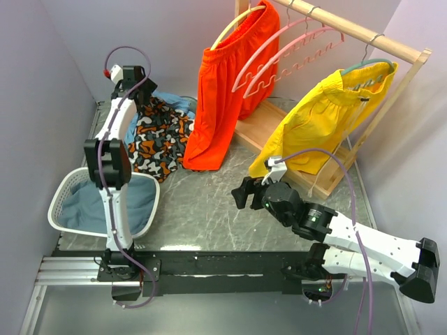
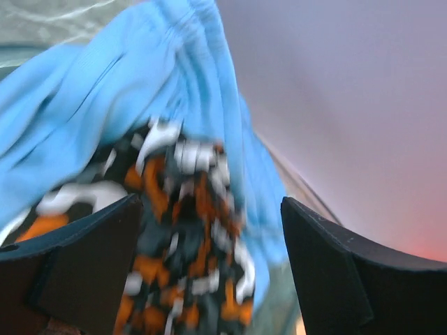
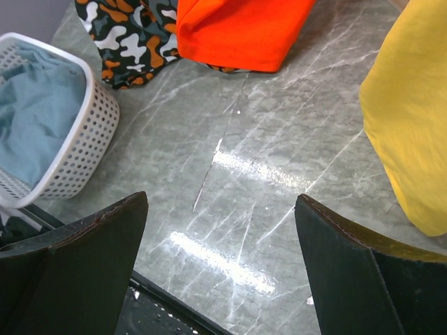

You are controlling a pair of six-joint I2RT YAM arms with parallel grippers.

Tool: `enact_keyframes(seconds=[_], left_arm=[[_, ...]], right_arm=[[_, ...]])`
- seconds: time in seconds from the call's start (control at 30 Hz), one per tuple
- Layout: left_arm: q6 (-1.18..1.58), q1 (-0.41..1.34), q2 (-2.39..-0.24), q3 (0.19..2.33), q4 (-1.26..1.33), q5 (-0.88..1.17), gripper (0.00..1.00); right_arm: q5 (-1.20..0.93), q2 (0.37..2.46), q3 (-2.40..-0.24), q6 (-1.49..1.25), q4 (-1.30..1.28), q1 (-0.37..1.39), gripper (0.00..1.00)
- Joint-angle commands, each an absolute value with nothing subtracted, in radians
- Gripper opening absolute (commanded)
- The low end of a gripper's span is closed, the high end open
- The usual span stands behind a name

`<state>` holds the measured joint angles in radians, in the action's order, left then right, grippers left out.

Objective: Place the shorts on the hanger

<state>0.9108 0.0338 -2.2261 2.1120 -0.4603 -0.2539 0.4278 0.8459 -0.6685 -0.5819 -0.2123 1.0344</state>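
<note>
The camouflage-print shorts point(image 1: 158, 137) lie crumpled on the table at the back left, partly over a light blue cloth point(image 1: 176, 102). My left gripper point(image 1: 142, 95) points down at their far edge. In the left wrist view the jaws point(image 2: 209, 202) stand wide with the blurred shorts point(image 2: 188, 237) between them, clear of the right finger point(image 2: 342, 279). Two pink hangers point(image 1: 288, 53) hang bare on the wooden rail. My right gripper point(image 1: 242, 194) hovers open over bare table point(image 3: 230, 174), nothing between its fingers. The shorts point(image 3: 133, 31) show at the top left of the right wrist view.
Orange shorts point(image 1: 227, 98) hang from a cream hanger and yellow shorts point(image 1: 325, 122) from a teal hanger point(image 1: 363, 66) on the rack. A white perforated basket point(image 1: 61, 190) with a blue-grey cloth stands near the left arm. Walls close in on both sides.
</note>
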Motion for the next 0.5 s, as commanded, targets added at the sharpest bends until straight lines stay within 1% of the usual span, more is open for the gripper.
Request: enact_keyframes(seconds=[0.0, 0.07, 0.1, 0.17, 0.2, 0.27, 0.3, 0.33, 0.4, 0.47], left_arm=[[0.885, 0.038, -2.359, 2.27, -0.425, -0.199, 0.84], [0.881, 0.038, -2.382, 2.255, -0.369, -0.172, 0.81], [0.881, 0.038, -2.396, 2.25, -0.365, -0.164, 0.73], [0.89, 0.037, -2.396, 2.231, -0.362, -0.157, 0.6], [0.884, 0.037, -2.366, 2.206, -0.323, -0.153, 0.44], [0.874, 0.037, -2.315, 2.122, -0.276, -0.16, 0.28], [0.858, 0.037, -2.262, 2.099, -0.244, -0.158, 0.15], [0.848, 0.037, -2.237, 2.08, -0.244, -0.152, 0.09], [0.818, 0.037, -2.171, 2.082, -0.255, -0.152, 0.01], [0.796, 0.037, -2.093, 2.071, -0.256, -0.149, 0.01]], right_arm=[[0.434, 0.865, -0.727, -0.555, -0.219, 1.032, 0.93], [0.44, 0.873, -0.736, -0.551, -0.229, 1.031, 0.93], [0.445, 0.873, -0.736, -0.549, -0.232, 1.031, 0.93], [0.451, 0.874, -0.735, -0.548, -0.233, 1.031, 0.93], [0.449, 0.876, -0.733, -0.548, -0.23, 1.031, 0.93], [0.451, 0.88, -0.73, -0.549, -0.229, 1.031, 0.93], [0.449, 0.882, -0.73, -0.549, -0.229, 1.031, 0.93], [0.449, 0.885, -0.73, -0.551, -0.226, 1.031, 0.93], [0.453, 0.888, -0.73, -0.551, -0.224, 1.031, 0.93], [0.454, 0.89, -0.733, -0.551, -0.225, 1.031, 0.93]])
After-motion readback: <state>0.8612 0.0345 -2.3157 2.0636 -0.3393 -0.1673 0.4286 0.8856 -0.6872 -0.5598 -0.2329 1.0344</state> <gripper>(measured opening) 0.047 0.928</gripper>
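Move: From the left hand, the waistband edge of the camouflage shorts lies about 3 cm ahead, 1 cm to the right and 8 cm below. The light-blue cloth is bunched under and around that edge, its middle some 2 cm ahead of the hand, 6 cm to its right and 10 cm lower. The hanging orange shorts are roughly 26 cm right and 12 cm back, near hand height. From the right hand, the same waistband is about 45 cm ahead, 35 cm left and 8 cm down. The left hand plunges about 7 cm down, easing some 3 cm forward and slightly right, onto the waistband of the camouflage shorts, its wide-open fingers shutting as it nears the bottom and pinching the edge between their tips. With the fingers almost fully closed it turns back upward, rising about 2 cm and drawing back roughly 1 cm with the fabric still gripped, the wrist turning only some 5 degrees clockwise. ##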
